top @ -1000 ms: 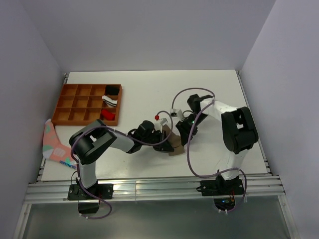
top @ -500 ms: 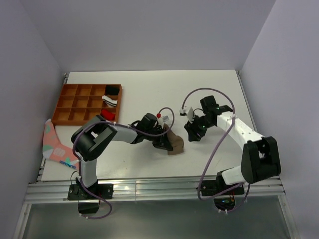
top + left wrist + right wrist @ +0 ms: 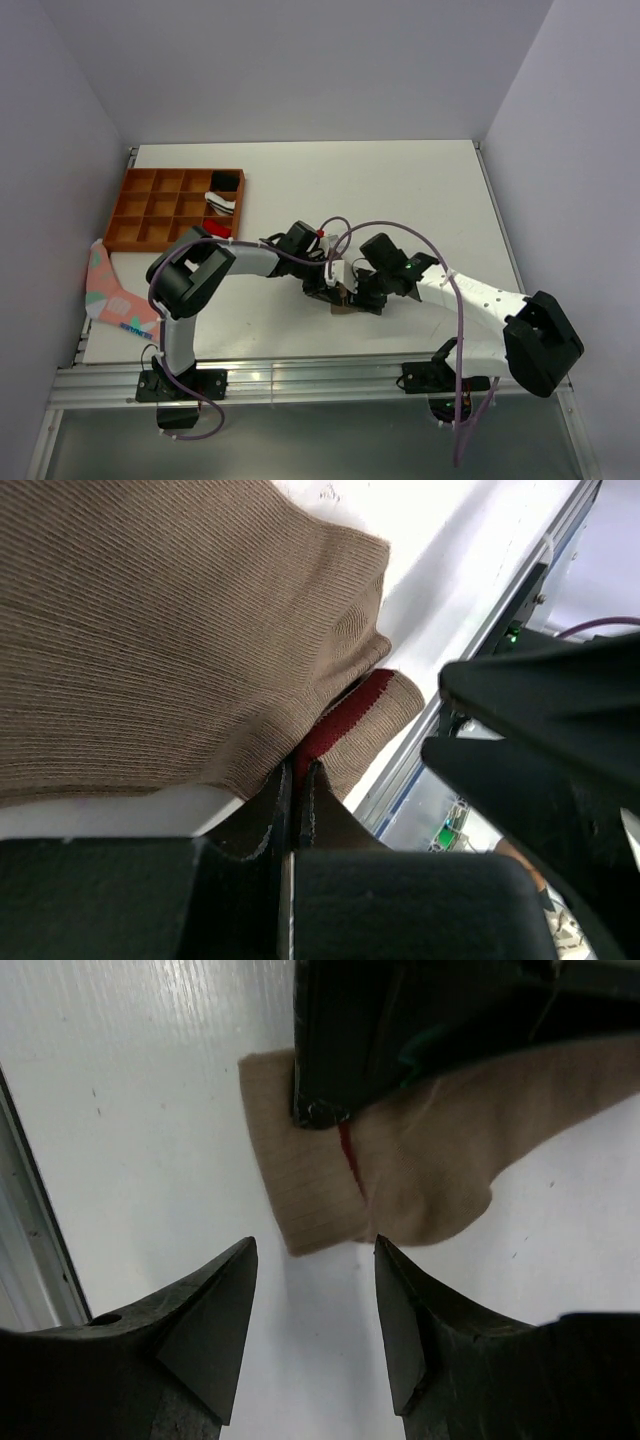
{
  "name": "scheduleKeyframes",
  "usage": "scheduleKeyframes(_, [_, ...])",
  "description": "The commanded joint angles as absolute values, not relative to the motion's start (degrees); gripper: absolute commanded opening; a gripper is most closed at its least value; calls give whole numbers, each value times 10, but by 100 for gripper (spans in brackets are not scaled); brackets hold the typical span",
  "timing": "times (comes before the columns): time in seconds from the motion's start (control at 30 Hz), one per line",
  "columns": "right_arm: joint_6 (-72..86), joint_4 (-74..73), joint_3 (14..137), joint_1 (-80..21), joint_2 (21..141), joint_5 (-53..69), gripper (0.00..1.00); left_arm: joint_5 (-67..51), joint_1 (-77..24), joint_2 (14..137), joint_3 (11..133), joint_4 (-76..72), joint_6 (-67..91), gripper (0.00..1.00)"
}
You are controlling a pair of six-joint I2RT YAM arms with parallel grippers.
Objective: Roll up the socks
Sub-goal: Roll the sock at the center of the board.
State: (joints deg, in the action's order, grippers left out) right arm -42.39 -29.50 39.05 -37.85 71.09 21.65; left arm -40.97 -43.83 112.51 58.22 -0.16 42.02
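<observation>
The socks lie as one folded bundle on the white table, tan-brown sock [image 3: 170, 630] outside and a red band of the same sock [image 3: 345, 723] showing in the fold. From above only a bit of the bundle [image 3: 343, 303] shows between the two arms. My left gripper [image 3: 297, 780] is shut on the fold, with red fabric between its fingertips. My right gripper [image 3: 315, 1260] is open just short of the bundle's edge [image 3: 310, 1205], with bare table between its fingers. It sits right of the left gripper [image 3: 328, 284] in the top view.
An orange compartment tray [image 3: 150, 210] at the back left holds rolled socks in its right cells. A pink patterned sock [image 3: 108, 290] hangs over the table's left edge. The metal rail [image 3: 300, 380] runs along the near edge, close to the bundle.
My right arm swung out to the right, then came back in to the bundle, its jaws opening wider. My left gripper stayed shut on the socks and shifted slightly.
</observation>
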Motion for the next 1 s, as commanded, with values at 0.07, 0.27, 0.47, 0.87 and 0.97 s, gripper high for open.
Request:
scheduleKeyframes(0.07, [-424, -230, 384, -419, 712, 174, 58, -361, -440, 1165, 582, 122, 366, 0])
scheduleKeyframes(0.27, [-425, -218, 374, -461, 720, 151, 58, -360, -440, 1170, 587, 130, 361, 0])
scheduleKeyframes(0.47, [-430, -214, 370, -482, 744, 136, 57, -366, -440, 1171, 581, 122, 362, 0])
scheduleKeyframes(0.87, [-421, -196, 357, -490, 773, 124, 45, -366, -439, 1171, 582, 113, 381, 0])
scheduleKeyframes(0.97, [-416, -192, 352, -489, 779, 120, 31, -370, -440, 1170, 577, 92, 405, 0])
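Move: About 5 cm to the right hand's left, 1 cm back and 4 cm lower lies the sock's folded end. The sock's body spreads beyond this end, roughly 6 cm ahead and 6 cm left of the right hand, also 4 cm below. The left fingertips, shut on the sock's red band, are some 7 cm left of the right hand, 1 cm ahead and 3 cm lower; from them the folded end is about 2 cm back and 2 cm right. Swinging left about 2.5 cm towards the folded end, the right hand then sinks roughly 3 cm with its fingers open astride the near edge, easing back about 1 cm. Once down, its fingers close partway and pinch the folded end from both sides. The left hand stays nearly in place, still clamping the sock at the red band. ##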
